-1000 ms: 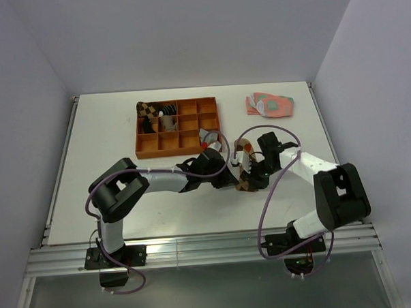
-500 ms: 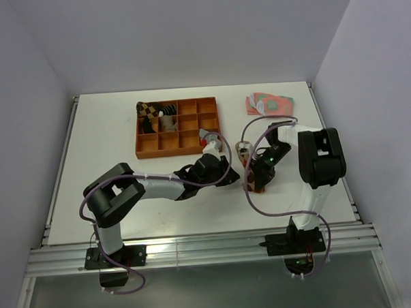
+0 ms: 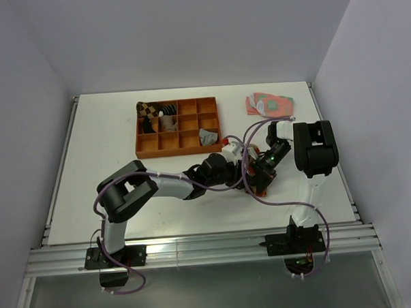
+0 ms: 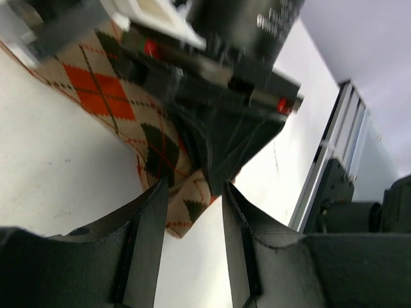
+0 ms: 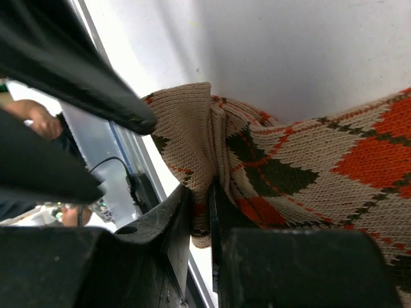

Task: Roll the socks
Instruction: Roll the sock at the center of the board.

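The tan argyle sock lies bunched on the table just right of centre. My right gripper is shut on a fold of it; in the right wrist view the jaws pinch the knit sock tightly. My left gripper comes in from the left, open. In the left wrist view its fingertips straddle the loose corner of the sock without squeezing it, right below the right gripper's fingers. The grey sock sits at the lower right corner of the orange tray.
The orange divided tray holds another dark argyle bundle in its top left compartment. Pink-and-green socks lie at the back right. The two grippers are very close together, cables looping over them. The table's near edge rail runs below.
My left gripper has opened and moved right, up against the argyle sock. The right arm has swung round while its gripper stays clamped on the sock.
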Robot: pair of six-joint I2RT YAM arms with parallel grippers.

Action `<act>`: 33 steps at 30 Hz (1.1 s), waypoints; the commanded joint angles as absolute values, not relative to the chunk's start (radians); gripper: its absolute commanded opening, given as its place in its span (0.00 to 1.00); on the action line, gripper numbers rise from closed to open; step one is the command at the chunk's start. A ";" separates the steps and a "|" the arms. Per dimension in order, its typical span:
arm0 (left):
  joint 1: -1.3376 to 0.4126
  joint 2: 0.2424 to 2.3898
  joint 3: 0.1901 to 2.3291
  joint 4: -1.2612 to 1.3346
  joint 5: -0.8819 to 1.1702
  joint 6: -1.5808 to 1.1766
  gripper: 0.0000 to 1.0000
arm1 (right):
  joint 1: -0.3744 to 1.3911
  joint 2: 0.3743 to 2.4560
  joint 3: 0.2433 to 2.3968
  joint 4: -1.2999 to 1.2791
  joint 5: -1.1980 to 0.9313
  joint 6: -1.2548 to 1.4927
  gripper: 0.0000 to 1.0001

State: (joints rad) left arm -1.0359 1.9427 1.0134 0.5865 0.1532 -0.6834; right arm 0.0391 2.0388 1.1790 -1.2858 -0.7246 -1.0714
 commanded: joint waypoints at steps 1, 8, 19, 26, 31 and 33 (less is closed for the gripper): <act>-1.042 1.957 1.034 0.614 0.242 -0.604 0.44 | 0.023 2.068 1.210 -1.293 -0.712 -1.091 0.13; -1.040 2.002 1.026 0.637 0.314 -0.604 0.46 | 0.018 2.080 1.223 -1.302 -0.712 -1.092 0.12; -1.040 2.059 1.054 0.649 0.331 -0.615 0.47 | 0.008 2.085 1.230 -1.318 -0.719 -1.095 0.09; -1.046 2.086 1.069 0.634 0.330 -0.626 0.48 | 0.008 2.069 1.220 -1.293 -0.704 -1.075 0.08; -1.054 2.108 1.100 0.580 0.279 -0.630 0.42 | 0.008 2.043 1.207 -1.256 -0.701 -1.037 0.09; -1.055 2.109 1.104 0.560 0.264 -0.640 0.38 | 0.009 2.029 1.200 -1.233 -0.692 -1.020 0.10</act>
State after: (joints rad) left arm -1.0363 2.0922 1.0760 0.6083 0.2852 -0.6365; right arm 0.0147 2.0666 1.1988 -1.3113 -0.7181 -1.0393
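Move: The folded near end of the argyle sock lies some 3 cm to the right of my left hand, about 3 cm back and 6 cm below; my right fingers already pinch it, right at their pads. From my left hand, the sock's flat body lies some 9 cm ahead, 4 cm right and 8 cm down. The grey sock in the organizer is about 20 cm ahead, 13 cm left and 6 cm below. I bring my left hand down about 4 cm and some 2 cm back onto the folded end, turning it roughly 10 degrees clockwise, then edge it a little over 1 cm right so its open fingers straddle the fold beside my right fingertips and just start to close. My right hand stays put and keeps its pinch. ##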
